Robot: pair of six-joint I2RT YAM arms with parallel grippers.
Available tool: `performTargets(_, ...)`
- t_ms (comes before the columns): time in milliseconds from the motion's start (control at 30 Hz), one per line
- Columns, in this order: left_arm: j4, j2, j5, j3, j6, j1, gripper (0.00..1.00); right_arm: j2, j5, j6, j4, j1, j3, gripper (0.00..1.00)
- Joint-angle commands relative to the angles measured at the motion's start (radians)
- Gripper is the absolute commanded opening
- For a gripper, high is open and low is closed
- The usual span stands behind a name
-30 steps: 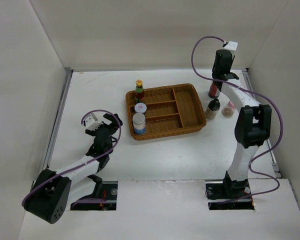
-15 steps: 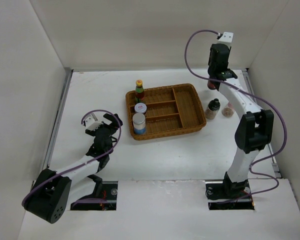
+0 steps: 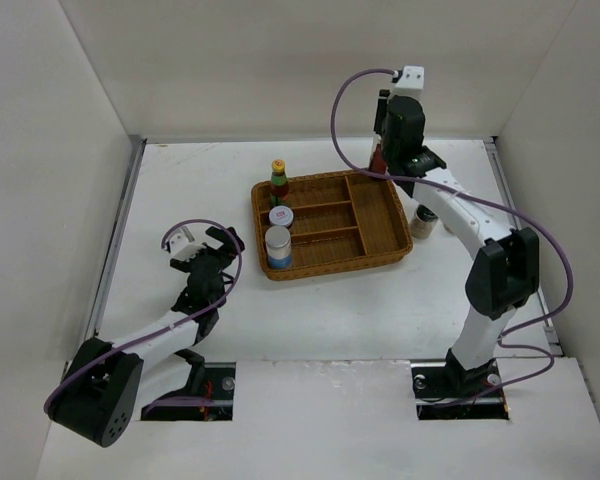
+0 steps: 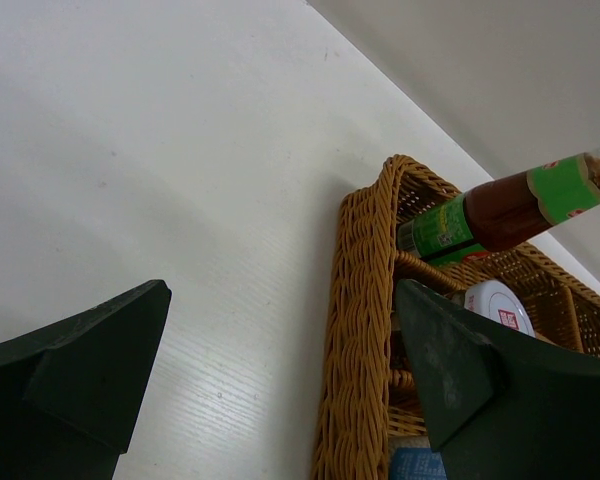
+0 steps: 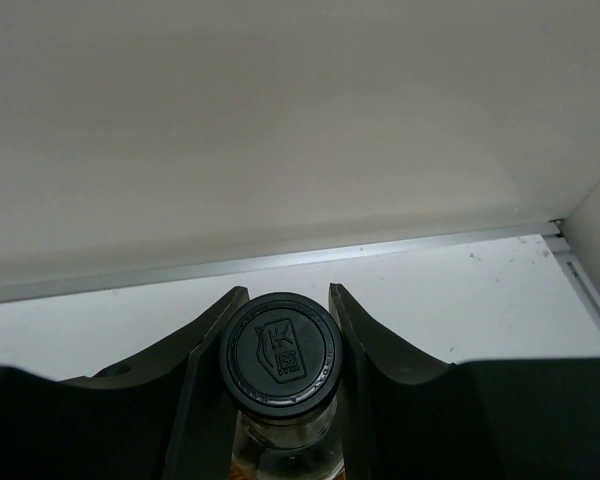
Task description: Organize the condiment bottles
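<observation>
My right gripper [image 3: 382, 158] [image 5: 285, 292] is shut on the neck of the tall clear black-capped bottle [image 3: 377, 160] [image 5: 280, 355] and holds it in the air over the back right corner of the wicker tray [image 3: 380, 215]. In the tray's left compartments stand the yellow-capped sauce bottle [image 3: 278, 180] [image 4: 500, 205], the white-lidded jar [image 3: 281, 215] [image 4: 495, 305] and the silver-lidded jar [image 3: 278, 245]. The dark shaker [image 3: 425, 215] stands on the table right of the tray, partly behind my right arm. My left gripper [image 3: 205, 250] [image 4: 282, 290] is held open above the table left of the tray, with nothing in it.
White walls close in the table at the back and on both sides. The tray's rim [image 4: 365, 330] lies just right of my left fingers. The tray's middle and right compartments hold nothing. A purple cable loops over each arm.
My right arm has lifted the black-capped bottle off the table right of the tray and carried it left, over the tray's back right corner. The left arm has not moved.
</observation>
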Motion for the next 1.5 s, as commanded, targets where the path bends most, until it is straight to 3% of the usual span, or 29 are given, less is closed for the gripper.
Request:
performTargets(0,0.047,-0.013,0.008,0.016,-0.008,0.008,1.0,-0.037,0.005,0.019,0.196,0.01,-0.011,0.27)
performTargets(267,0.047,-0.013,0.008,0.016,-0.008,0.01,1.0,0.015,-0.008,0.061,0.215,0.041,-0.059,0.27)
performTargets(600,0.047,-0.016,0.008,0.016,-0.008,0.01,1.0,0.048,-0.006,0.085,0.359,0.067,-0.192,0.28)
performTargets(767,0.045,-0.016,0.008,0.016,-0.008,0.01,1.0,0.037,0.0,0.087,0.388,0.071,-0.257,0.46)
performTargets(900,0.047,-0.016,0.008,0.016,-0.008,0.008,1.0,-0.001,0.006,0.087,0.376,0.074,-0.287,0.69)
performTargets(1100,0.042,-0.025,0.008,0.016,-0.008,0.01,1.0,-0.128,0.008,0.099,0.327,0.076,-0.362,0.86)
performTargets(1300,0.039,-0.028,0.008,0.014,-0.008,0.008,1.0,-0.352,0.014,0.188,0.284,0.062,-0.595,0.92)
performTargets(1467,0.045,-0.02,0.017,0.016,-0.008,0.006,1.0,-0.488,0.083,0.309,0.152,-0.039,-0.767,0.93)
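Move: The right hand already grips the tall clear bottle by its neck, held high over the back of the tray. Its landing spot, the back-left corner of the tray's right compartment, is about 4 cm left, level fore and aft, and roughly 31 cm below. The green-labelled sauce bottle stands about 25 cm left of that spot, and the black-capped jar some 16 cm right of it and 10 cm nearer. From the left hand the spot is about 20 cm ahead, 43 cm right and 9 cm below. The right hand lowers the tall bottle about 10 cm, easing some 4 cm left as it sinks, until the base stands in the back-left corner of the tray's right compartment, and only then spreads its fingers nearly wide to let go of the neck. Once free, it draws back about 11 cm, rising a little and swinging some 7 cm right towards the black-capped jar side, with its left side rolling up slightly. ##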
